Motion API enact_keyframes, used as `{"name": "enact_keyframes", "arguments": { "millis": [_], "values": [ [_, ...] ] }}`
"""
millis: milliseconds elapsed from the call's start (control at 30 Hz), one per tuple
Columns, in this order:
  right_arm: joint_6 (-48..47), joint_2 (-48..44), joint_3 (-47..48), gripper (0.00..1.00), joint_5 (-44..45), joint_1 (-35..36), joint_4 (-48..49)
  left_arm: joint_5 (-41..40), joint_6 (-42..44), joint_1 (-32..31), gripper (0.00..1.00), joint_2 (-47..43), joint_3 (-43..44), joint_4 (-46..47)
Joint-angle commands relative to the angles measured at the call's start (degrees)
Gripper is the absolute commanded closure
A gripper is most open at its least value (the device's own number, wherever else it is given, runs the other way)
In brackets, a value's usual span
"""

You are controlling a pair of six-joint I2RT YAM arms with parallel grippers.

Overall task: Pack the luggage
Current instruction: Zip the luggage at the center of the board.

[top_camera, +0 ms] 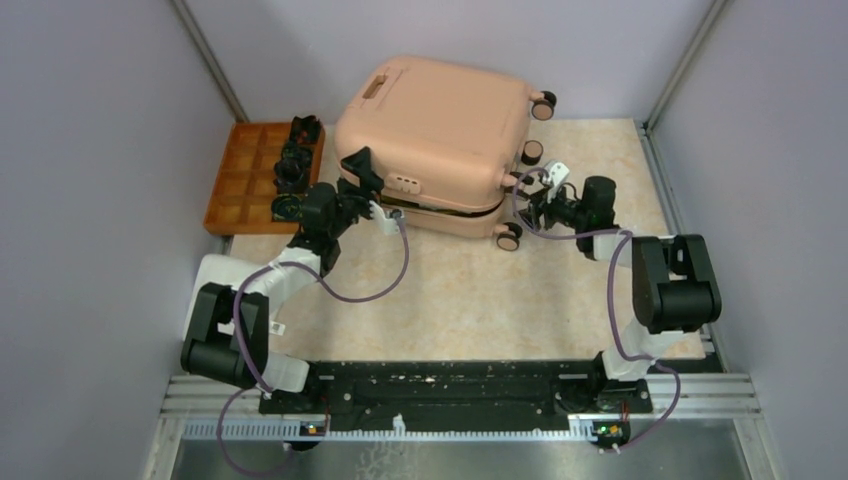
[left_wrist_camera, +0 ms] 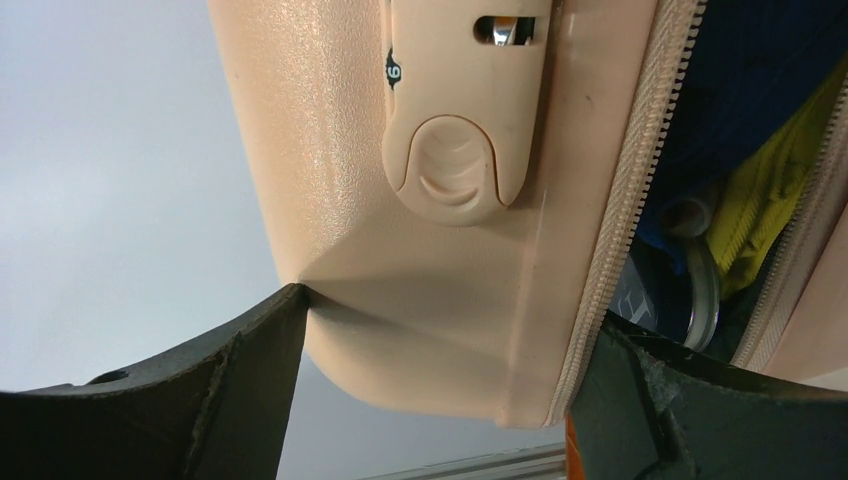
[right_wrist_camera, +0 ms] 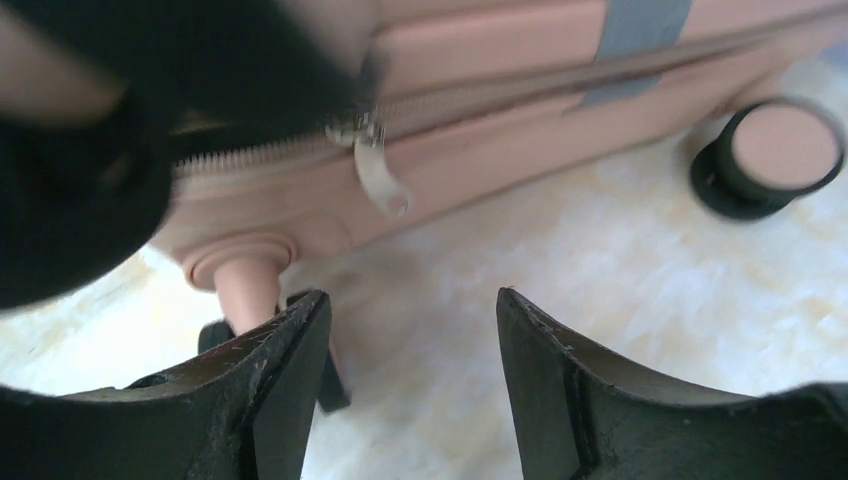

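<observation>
The peach-pink luggage [top_camera: 430, 135] lies flat at the back of the table, its lid down but for a thin gap along the front. My left gripper [top_camera: 365, 180] is at its front left corner. In the left wrist view the jaws [left_wrist_camera: 445, 320] stand wide across the lid's edge, one finger on the outer shell, the other inside the gap by the zipper [left_wrist_camera: 620, 210]. Blue and yellow cloth [left_wrist_camera: 760, 200] shows inside. My right gripper [top_camera: 532, 195] is open at the front right corner, empty, just below the zipper pull [right_wrist_camera: 385, 185].
An orange compartmented tray [top_camera: 240, 180] with black parts stands left of the luggage, against the wall. A luggage wheel [right_wrist_camera: 775, 150] sticks out sideways farther back than my right gripper [right_wrist_camera: 412, 305], and a wheel post [right_wrist_camera: 245, 290] is beside its left finger. Walls close in on both sides.
</observation>
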Motion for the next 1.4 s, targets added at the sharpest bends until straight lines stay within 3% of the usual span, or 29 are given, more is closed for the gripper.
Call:
{"name": "enact_keyframes", "arguments": {
  "millis": [0, 133, 433, 667, 900, 967, 1233, 1367],
  "values": [
    [1.9, 2.2, 0.5, 0.39, -3.4, 0.9, 18.9, 0.0, -6.1, -0.7, 0.36, 1.7, 3.8, -2.4],
    [4.2, 3.3, -0.2, 0.41, -4.3, 1.6, 26.5, -0.4, -5.6, -0.7, 0.36, 2.1, 4.1, -2.3],
    [-2.8, 5.7, 4.7, 0.42, -5.4, 3.1, 17.7, -0.8, -4.6, -0.7, 0.36, 2.5, 3.4, -2.2],
    [-5.9, 7.1, 6.2, 0.50, -5.9, 4.6, 18.0, -0.1, -3.4, -1.0, 0.36, 2.4, 3.5, -1.7],
    [-15.7, 7.2, 6.2, 0.56, -3.5, 7.3, 11.2, 0.3, -3.2, -1.7, 0.36, 2.3, 3.5, -1.4],
    [-15.7, 7.6, 5.8, 0.61, -3.2, 7.3, 12.9, 0.2, -3.3, -1.8, 0.36, 2.3, 3.8, -1.3],
    [-11.1, 7.8, 1.1, 1.00, -2.8, 7.7, 26.5, -0.7, -3.6, -2.1, 0.37, 2.8, 5.7, -2.2],
    [-9.1, 7.2, -2.1, 1.00, -0.5, 8.0, 34.4, -1.5, -4.5, -2.2, 0.37, 2.8, 6.2, -2.9]
  ]
}}
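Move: The zipper pull hangs on the suitcase's wheeled end, about 3 cm ahead of the right hand, 4 cm to its left and 3 cm higher. The upper near wheel juts out about 9 cm above the hand, 3 cm ahead and 2 cm left; the lower near wheel is some 7 cm below, 4 cm left and 1 cm ahead. From the left hand, the pull lies roughly 28 cm right, 1 cm ahead and 11 cm lower. Up and forward first, by about 4 cm, then easing left under the upper near wheel, the right hand goes in to the zipper pull while its fingers tip upward some 25 degrees. It shuts its half-open fingers and pinches the pull's tab. The left hand stays wide open astride the upper shell's edge near the lock, drifting about a centimetre forward and left. ##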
